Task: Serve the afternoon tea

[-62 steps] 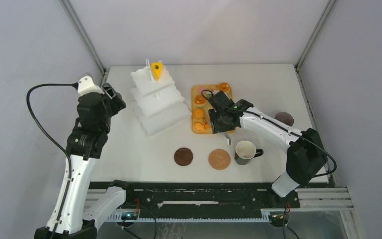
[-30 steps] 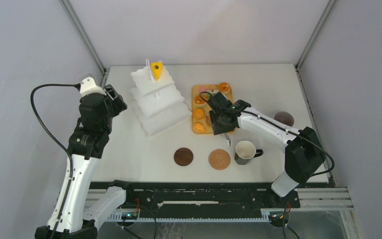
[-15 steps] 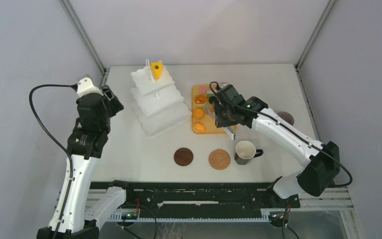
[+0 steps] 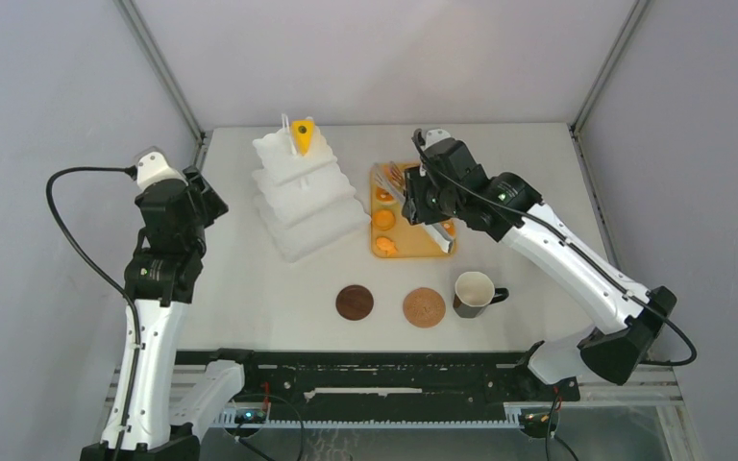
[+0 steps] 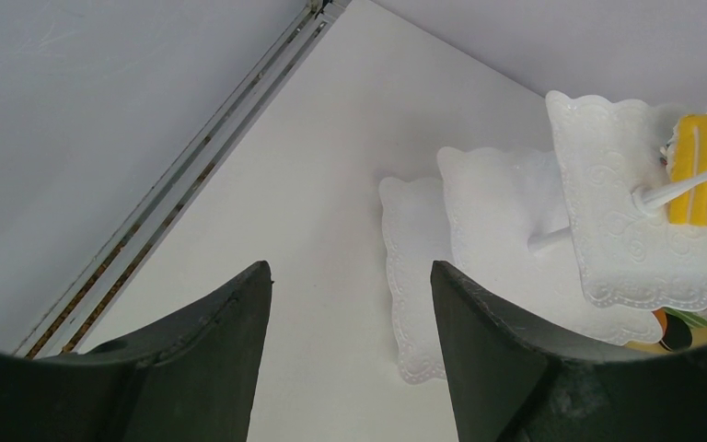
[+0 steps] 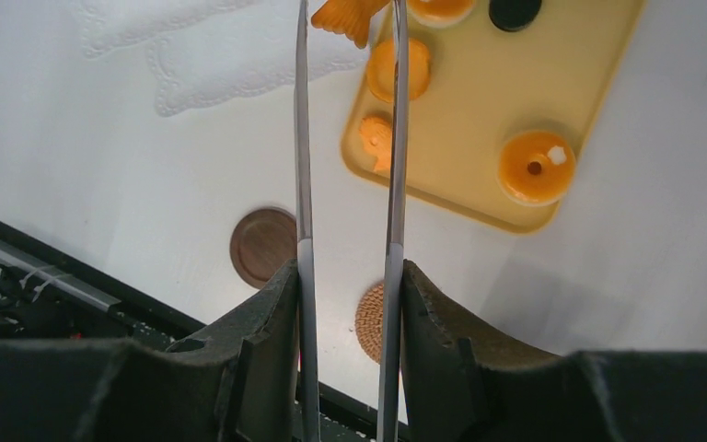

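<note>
My right gripper (image 6: 350, 272) is shut on a pair of metal tongs (image 6: 304, 184), whose tips pinch an orange pastry (image 6: 350, 14) in the air above the tan tray's (image 6: 479, 92) left edge. On the tray lie an orange tart (image 6: 534, 166), several other orange pastries (image 6: 399, 69) and a black round (image 6: 514, 11). In the top view that gripper (image 4: 428, 204) hangs over the tray (image 4: 423, 248). A yellow cake wedge (image 4: 302, 134) sits on the top tier of the white stand (image 4: 307, 197). A dark mug (image 4: 474, 291) stands near the front. My left gripper (image 5: 350, 276) is open and empty, left of the stand.
A dark brown coaster (image 4: 354, 302) and a woven tan coaster (image 4: 424, 307) lie in front of the stand and tray, left of the mug. The enclosure's frame rail (image 5: 175, 184) runs along the table's left edge beside my left gripper (image 4: 207, 192).
My right arm has risen and swung toward the back of the tray, carrying the tongs with the orange pastry. The left arm has drawn back a little to the left.
</note>
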`<state>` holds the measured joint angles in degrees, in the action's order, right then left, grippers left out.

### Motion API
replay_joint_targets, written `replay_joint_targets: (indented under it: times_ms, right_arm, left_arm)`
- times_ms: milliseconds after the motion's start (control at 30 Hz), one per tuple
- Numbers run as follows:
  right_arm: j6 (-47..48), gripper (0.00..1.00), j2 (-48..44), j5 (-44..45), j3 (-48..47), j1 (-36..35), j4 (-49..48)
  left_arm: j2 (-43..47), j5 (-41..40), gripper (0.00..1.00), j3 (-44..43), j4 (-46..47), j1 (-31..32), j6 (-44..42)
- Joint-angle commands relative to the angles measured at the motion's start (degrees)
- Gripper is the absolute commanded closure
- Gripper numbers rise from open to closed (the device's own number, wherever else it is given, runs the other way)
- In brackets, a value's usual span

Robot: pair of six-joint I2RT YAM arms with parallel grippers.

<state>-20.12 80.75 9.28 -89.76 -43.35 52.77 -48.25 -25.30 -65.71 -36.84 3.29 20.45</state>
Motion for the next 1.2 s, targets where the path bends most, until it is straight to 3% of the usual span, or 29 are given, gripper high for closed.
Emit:
replay_joint_targets:
  times_ms: [0,467,800,1167]
  right_arm:
    - [1.8,0.91,-2.5,0.9,-6.6,-3.2,-1.5]
    - [7.9,0.91,5.0,-1.5,-22.2,-13.1,-4.5]
    - [7.9,0.91,18.1,-2.4,-35.4,-15.1,-3.5]
    - [8.5,0.91,25.9,0.8,-39.2,-14.6,-6.7]
  left_arm:
    - [0.3,0.3,0.31,-3.8,0.5,-0.8,-0.5]
    - [-3.1,1.6,0.31,-3.2,-1.8,-5.3,4.6]
    - [-2.8,4.6,0.31,-2.5,-2.0,-6.0,5.7]
    - [-3.0,4.4,0.31,-1.9,-1.5,-6.1,5.1]
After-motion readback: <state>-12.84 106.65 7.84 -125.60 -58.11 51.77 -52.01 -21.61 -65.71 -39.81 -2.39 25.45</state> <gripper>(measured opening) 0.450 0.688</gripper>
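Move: The right hand already holds the tongs with an orange fish in them. The cake stand's top tier, where it is heading, lies some 22 cm to its left, 9 cm ahead and about 6 cm lower. The yellow cake slice sits on that tier, roughly 4 cm beyond its middle; the middle tier is about 8 cm beneath the top one. The tray lies 11 cm ahead, 3 cm left and some 25 cm below. From the left hand, the top tier is about 16 cm right, 9 cm ahead, 10 cm lower. Leftward in an arch, the right hand carries the tong-held orange fish from above the tray towards the stand's top tier, about 17 cm across; it climbs nearly 12 cm while drawing back a little, then comes forward again and sinks 5 cm, turning some 20 degrees counter-clockwise, grip kept. The empty left hand sinks about 3 cm. ##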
